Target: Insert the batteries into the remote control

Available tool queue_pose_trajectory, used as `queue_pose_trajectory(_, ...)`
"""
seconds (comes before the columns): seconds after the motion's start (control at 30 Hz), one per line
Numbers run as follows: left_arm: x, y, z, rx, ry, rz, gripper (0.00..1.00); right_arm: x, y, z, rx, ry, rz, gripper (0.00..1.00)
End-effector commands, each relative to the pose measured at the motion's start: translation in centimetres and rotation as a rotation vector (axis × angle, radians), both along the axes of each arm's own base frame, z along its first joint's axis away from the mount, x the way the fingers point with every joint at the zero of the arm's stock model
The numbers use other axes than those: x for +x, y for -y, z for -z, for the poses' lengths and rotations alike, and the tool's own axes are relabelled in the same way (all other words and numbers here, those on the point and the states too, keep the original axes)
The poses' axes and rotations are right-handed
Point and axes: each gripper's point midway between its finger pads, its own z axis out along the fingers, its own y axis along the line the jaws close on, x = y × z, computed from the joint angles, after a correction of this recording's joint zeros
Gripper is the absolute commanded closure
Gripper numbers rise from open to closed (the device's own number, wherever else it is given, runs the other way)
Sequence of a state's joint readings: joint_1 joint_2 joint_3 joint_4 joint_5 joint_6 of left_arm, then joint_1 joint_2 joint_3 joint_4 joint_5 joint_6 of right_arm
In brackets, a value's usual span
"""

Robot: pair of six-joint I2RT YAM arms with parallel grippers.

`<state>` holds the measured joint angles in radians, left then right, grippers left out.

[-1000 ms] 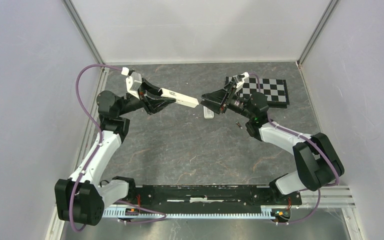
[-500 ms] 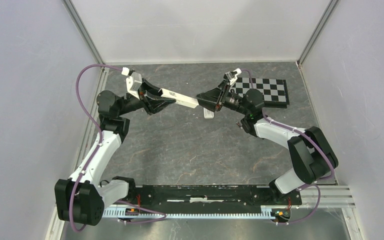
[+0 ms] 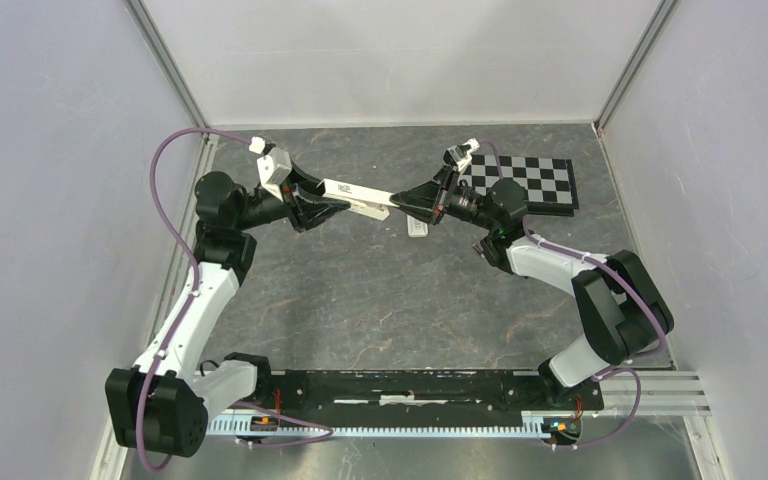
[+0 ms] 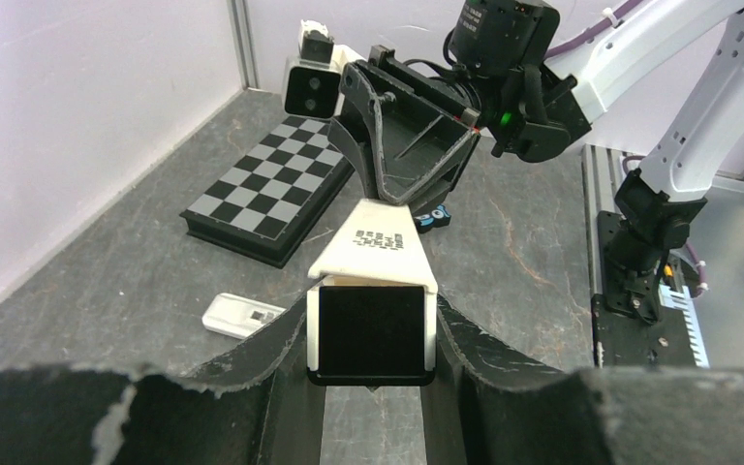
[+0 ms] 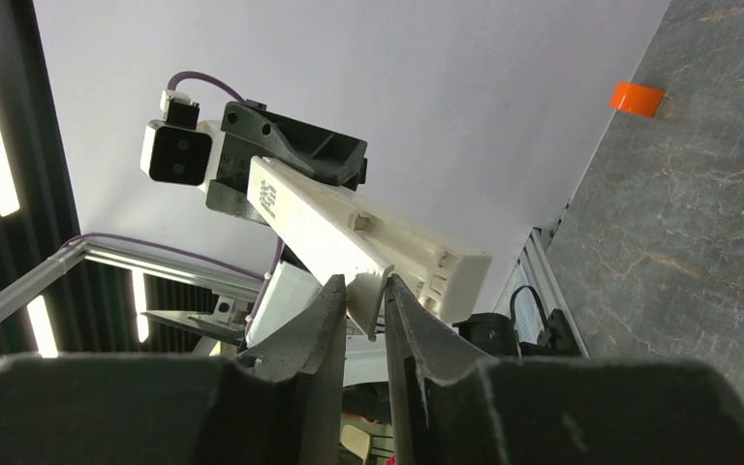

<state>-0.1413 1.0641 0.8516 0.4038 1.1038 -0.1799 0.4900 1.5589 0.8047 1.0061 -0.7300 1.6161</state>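
My left gripper (image 3: 332,206) (image 4: 371,325) is shut on the remote control, a long white bar (image 3: 358,194) (image 4: 380,242) with a printed label and a black near end, and holds it above the table. My right gripper (image 3: 398,200) (image 5: 363,286) (image 4: 393,197) meets the bar's (image 5: 349,228) far end and is shut on a thin white flap there. A small white object with a greyish square lies flat on the table below the two grippers. Two batteries (image 4: 433,218), blue-wrapped, lie on the table under the right gripper.
A black-and-grey checkerboard (image 3: 535,182) (image 4: 266,199) lies at the back right. An orange tag (image 5: 636,98) sits on the table surface. White walls close in the back and both sides. The arm bases stand on the black rail (image 3: 410,385) at the near edge.
My right gripper has moved left to the bar's far end and closed on its flap. The left arm has shifted slightly, still holding the bar.
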Motion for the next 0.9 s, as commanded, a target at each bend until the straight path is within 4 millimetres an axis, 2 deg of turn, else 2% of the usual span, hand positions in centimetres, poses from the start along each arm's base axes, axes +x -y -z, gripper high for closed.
queue_pose_trajectory(0.0, -0.5, 0.1, -0.8, 0.017, 0.049, 0.035, 0.98, -0.4, -0.2, -1.7, 0.036, 0.073, -0.019, 0.75)
queue_pose_trajectory(0.1, -0.5, 0.1, -1.0, 0.013, 0.054, 0.036, 0.98, -0.3, -0.3, -1.7, 0.037, 0.071, -0.025, 0.74)
queue_pose_trajectory(0.17, -0.5, 0.1, -0.9, 0.012, 0.051, 0.034, 0.98, -0.1, -0.3, -1.6, 0.040, 0.066, -0.023, 0.78)
queue_pose_trajectory(0.3, -0.2, 0.0, -0.3, 0.016, 0.028, 0.010, 0.98, 0.2, 0.4, -2.1, 0.090, 0.073, 0.016, 0.98)
queue_pose_trajectory(0.37, 0.2, -0.2, 0.6, 0.019, 0.001, -0.026, 0.98, 0.7, 1.2, -2.3, 0.106, 0.086, 0.051, 1.00)
queue_pose_trajectory(0.47, 0.9, -0.8, 3.9, 0.023, -0.089, -0.107, 0.98, 1.4, 2.2, -1.6, 0.071, 0.097, 0.117, 1.00)
queue_pose_trajectory(0.53, 0.9, -1.2, 6.2, 0.020, -0.150, -0.149, 0.98, 2.4, 3.1, 0.3, -0.033, 0.091, 0.196, 1.00)
queue_pose_trajectory(0.63, 0.3, -1.7, 8.6, 0.002, -0.209, -0.202, 0.98, 3.9, 4.5, 3.4, -0.236, 0.114, 0.284, 1.00)
queue_pose_trajectory(0.77, -0.5, -2.2, 9.7, -0.010, -0.224, -0.239, 0.98, 4.4, 6.6, 7.7, -0.442, 0.088, 0.339, 1.00)
queue_pose_trajectory(0.87, -1.0, -2.3, 9.8, -0.010, -0.221, -0.238, 0.98, 3.3, 7.6, 12.1, -0.591, 0.025, 0.311, 1.00)
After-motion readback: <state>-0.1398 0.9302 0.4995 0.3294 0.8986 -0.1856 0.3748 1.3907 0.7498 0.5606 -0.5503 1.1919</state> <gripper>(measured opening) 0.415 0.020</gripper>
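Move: The long white cover is propped up off its white case: its middle is about 8 cm left of the right hand, level ahead, and 2 cm above, with its near end between the right fingertips. From the left hand the cover's middle is some 5 cm to the right and 2 cm ahead; the case it grips has its middle about 5 cm right, 1 cm ahead, 2 cm below. The small remote lies roughly 18 cm ahead and 3 cm right of the right hand, 29 cm down. The cover's raised end gets pinched as the right fingers close fully on it, then is pulled off the case: the right hand lifts slightly, then draws about 6 cm right, forward and down, its fingertips dipping and swinging clockwise, some 25 degrees in all. The left hand keeps its grip on the case and, after a near standstill, drops quickly by 12 cm, rolling as it goes. ##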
